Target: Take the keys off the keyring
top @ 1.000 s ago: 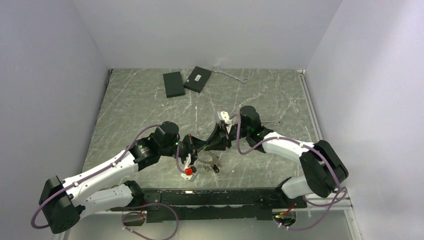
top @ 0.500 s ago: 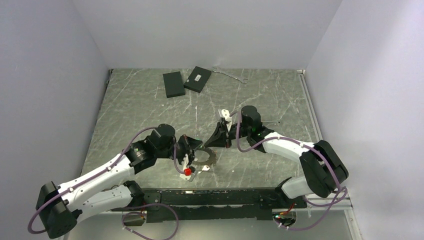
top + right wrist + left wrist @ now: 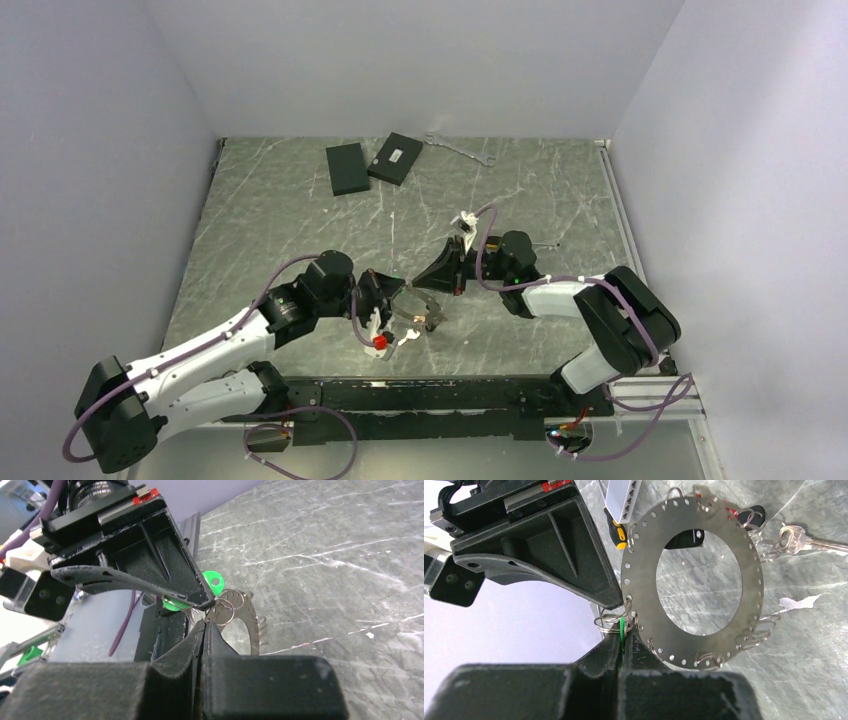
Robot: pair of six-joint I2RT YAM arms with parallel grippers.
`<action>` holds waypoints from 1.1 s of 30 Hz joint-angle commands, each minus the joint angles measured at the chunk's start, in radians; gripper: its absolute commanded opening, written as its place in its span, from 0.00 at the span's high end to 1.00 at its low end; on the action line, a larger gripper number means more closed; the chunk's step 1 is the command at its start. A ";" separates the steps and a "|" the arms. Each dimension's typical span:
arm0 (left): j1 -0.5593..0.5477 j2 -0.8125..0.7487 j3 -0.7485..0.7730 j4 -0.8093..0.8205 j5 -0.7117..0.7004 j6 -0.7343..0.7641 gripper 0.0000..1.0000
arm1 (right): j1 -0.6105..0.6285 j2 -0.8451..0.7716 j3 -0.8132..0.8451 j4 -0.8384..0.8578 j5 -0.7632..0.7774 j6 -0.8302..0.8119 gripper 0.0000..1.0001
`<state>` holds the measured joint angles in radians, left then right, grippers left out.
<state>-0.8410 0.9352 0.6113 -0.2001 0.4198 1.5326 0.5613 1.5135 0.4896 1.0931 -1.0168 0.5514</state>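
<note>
The keyring is a flat grey ring with small holes and wire loops round its rim, held off the table between both grippers. My left gripper is shut on a green key that hangs from a loop at the ring's edge. My right gripper is shut on the ring's rim next to that loop; its fingertips touch the ring. The green key head shows behind the left gripper's fingers. A silver key and a black key head hang at the ring's far side.
Two flat black boxes and a thin silver wrench lie at the back of the marbled table. A yellow-and-black screwdriver handle lies beyond the ring. Both arms meet at the table's near middle.
The left gripper had pulled back left with the ring lying low; now the ring is tilted up and both grippers meet at its rim again. The right arm has turned its gripper.
</note>
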 commanded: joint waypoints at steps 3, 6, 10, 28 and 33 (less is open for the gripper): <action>-0.003 0.035 -0.017 0.056 0.014 0.011 1.00 | -0.002 0.016 -0.019 0.247 0.115 0.131 1.00; -0.003 0.028 -0.018 0.059 -0.010 -0.002 1.00 | -0.016 0.002 -0.048 0.258 0.142 0.147 1.00; -0.003 0.031 -0.023 0.076 -0.035 -0.012 1.00 | -0.017 -0.041 -0.068 0.260 0.168 0.178 1.00; 0.099 0.050 0.028 0.078 0.108 0.210 1.00 | -0.037 -0.129 0.055 -0.244 -0.107 -0.301 0.57; 0.113 0.050 0.040 0.078 0.157 0.260 1.00 | -0.036 -0.131 0.185 -0.540 -0.137 -0.528 0.52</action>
<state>-0.7372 0.9920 0.5968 -0.1413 0.4969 1.7180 0.5266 1.4109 0.5720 0.7666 -1.0969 0.2398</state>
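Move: The left fingers already hold the green key; the metal keyring hangs from the split rings there, its centre about 4 cm back, 2 cm to the right and 4 cm below. The right fingers are shut at those split rings, with the green key about 2 cm to their left, level with them. From the left hand, the black fob hangs some 6 cm back, 5 cm right and 8 cm lower, and the silver key 8 cm back, straight below sideways, 8 cm lower. Easing right by about 1 cm while still shut on the split ring, the right hand first goes slightly forward, then opens to about half, lets go and tips back through some 15 degrees. The left hand keeps its pinch on the green key and carries it about 2.5 cm forward with a slight tilt. ##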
